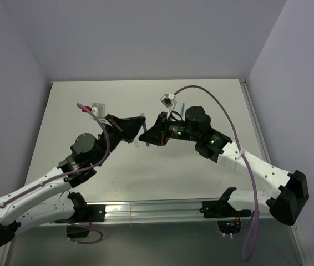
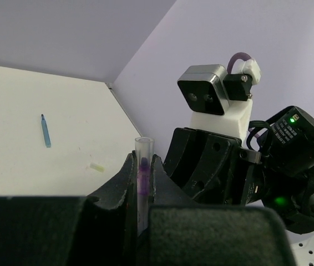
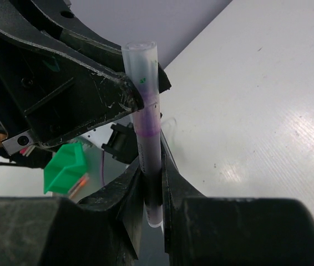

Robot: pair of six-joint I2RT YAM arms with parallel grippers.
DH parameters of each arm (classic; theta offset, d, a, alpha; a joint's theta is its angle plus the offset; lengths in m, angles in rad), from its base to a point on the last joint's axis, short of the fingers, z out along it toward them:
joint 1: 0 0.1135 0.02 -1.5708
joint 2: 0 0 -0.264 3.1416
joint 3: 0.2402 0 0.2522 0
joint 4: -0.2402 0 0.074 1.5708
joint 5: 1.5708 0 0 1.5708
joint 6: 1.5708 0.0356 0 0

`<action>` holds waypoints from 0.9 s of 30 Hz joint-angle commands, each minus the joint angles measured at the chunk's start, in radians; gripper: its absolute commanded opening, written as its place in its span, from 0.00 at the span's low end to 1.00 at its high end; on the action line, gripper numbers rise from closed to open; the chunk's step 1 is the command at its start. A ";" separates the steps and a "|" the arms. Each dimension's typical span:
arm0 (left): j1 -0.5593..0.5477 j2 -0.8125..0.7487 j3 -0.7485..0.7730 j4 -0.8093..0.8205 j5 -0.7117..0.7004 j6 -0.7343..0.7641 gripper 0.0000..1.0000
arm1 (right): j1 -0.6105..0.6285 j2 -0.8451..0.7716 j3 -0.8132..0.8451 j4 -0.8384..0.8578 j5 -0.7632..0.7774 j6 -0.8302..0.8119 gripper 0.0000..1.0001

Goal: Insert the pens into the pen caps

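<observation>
My two grippers meet above the middle of the table. My left gripper (image 1: 136, 132) (image 2: 143, 160) is shut on a clear pen cap (image 2: 144, 148), held upright. The grey-purple pen's tip (image 2: 143, 177) sits inside that cap. My right gripper (image 1: 150, 136) (image 3: 152, 172) is shut on the grey-purple pen (image 3: 150, 145) lower down its barrel. The cap (image 3: 141, 61) covers the pen's upper end, with the left fingers (image 3: 99, 91) beside it. A blue pen (image 2: 45, 131) and a small pale cap (image 2: 96, 167) lie on the table behind. The yellow pen is not in view.
The white table (image 1: 84, 99) is walled at the back and both sides. The blue pen (image 1: 182, 107) lies behind the right wrist. A metal rail (image 1: 151, 209) runs along the near edge by the arm bases.
</observation>
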 commanded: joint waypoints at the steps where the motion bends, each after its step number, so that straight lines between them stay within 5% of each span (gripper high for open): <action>1: -0.064 0.025 0.032 -0.173 0.140 0.013 0.09 | -0.074 -0.046 0.042 0.181 0.241 0.029 0.00; 8: -0.064 0.065 0.132 -0.196 0.048 0.034 0.44 | -0.054 -0.068 0.022 0.136 0.223 0.029 0.00; 11: -0.063 0.083 0.195 -0.218 -0.005 0.051 0.50 | -0.046 -0.086 0.013 0.112 0.230 0.027 0.00; 19: -0.037 0.074 0.335 -0.389 -0.306 0.053 0.54 | -0.044 -0.039 0.114 -0.164 0.383 -0.026 0.00; 27: 0.034 -0.021 0.388 -0.587 -0.302 0.048 0.55 | -0.231 0.395 0.452 -0.390 0.479 -0.121 0.00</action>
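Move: The purple pen, its clear cap already on, stands nearly upright between the hands: its middle is about 2 cm above the right hand and 1 cm ahead, and 2 cm back from the left hand and 3 cm below. From the right hand, on the table some 30 cm lower, the blue pen lies about 34 cm ahead and 17 cm right, the yellowish cap 22 cm ahead and 25 cm right, and the pale cap 15 cm ahead and 5 cm left. The left fingers open to about half and let go of the cap while that hand first drifts some 2 cm right, then swings about 8 cm back to the left, away from the pen, rising and easing a little forward as it turns counter-clockwise. The right hand keeps its pinch on the lower part of the pen and takes it forward about 15 cm towards the far side of the table, slowly then fast, drifting right, rising slightly before sinking at the end, and turning some 30 degrees clockwise. ##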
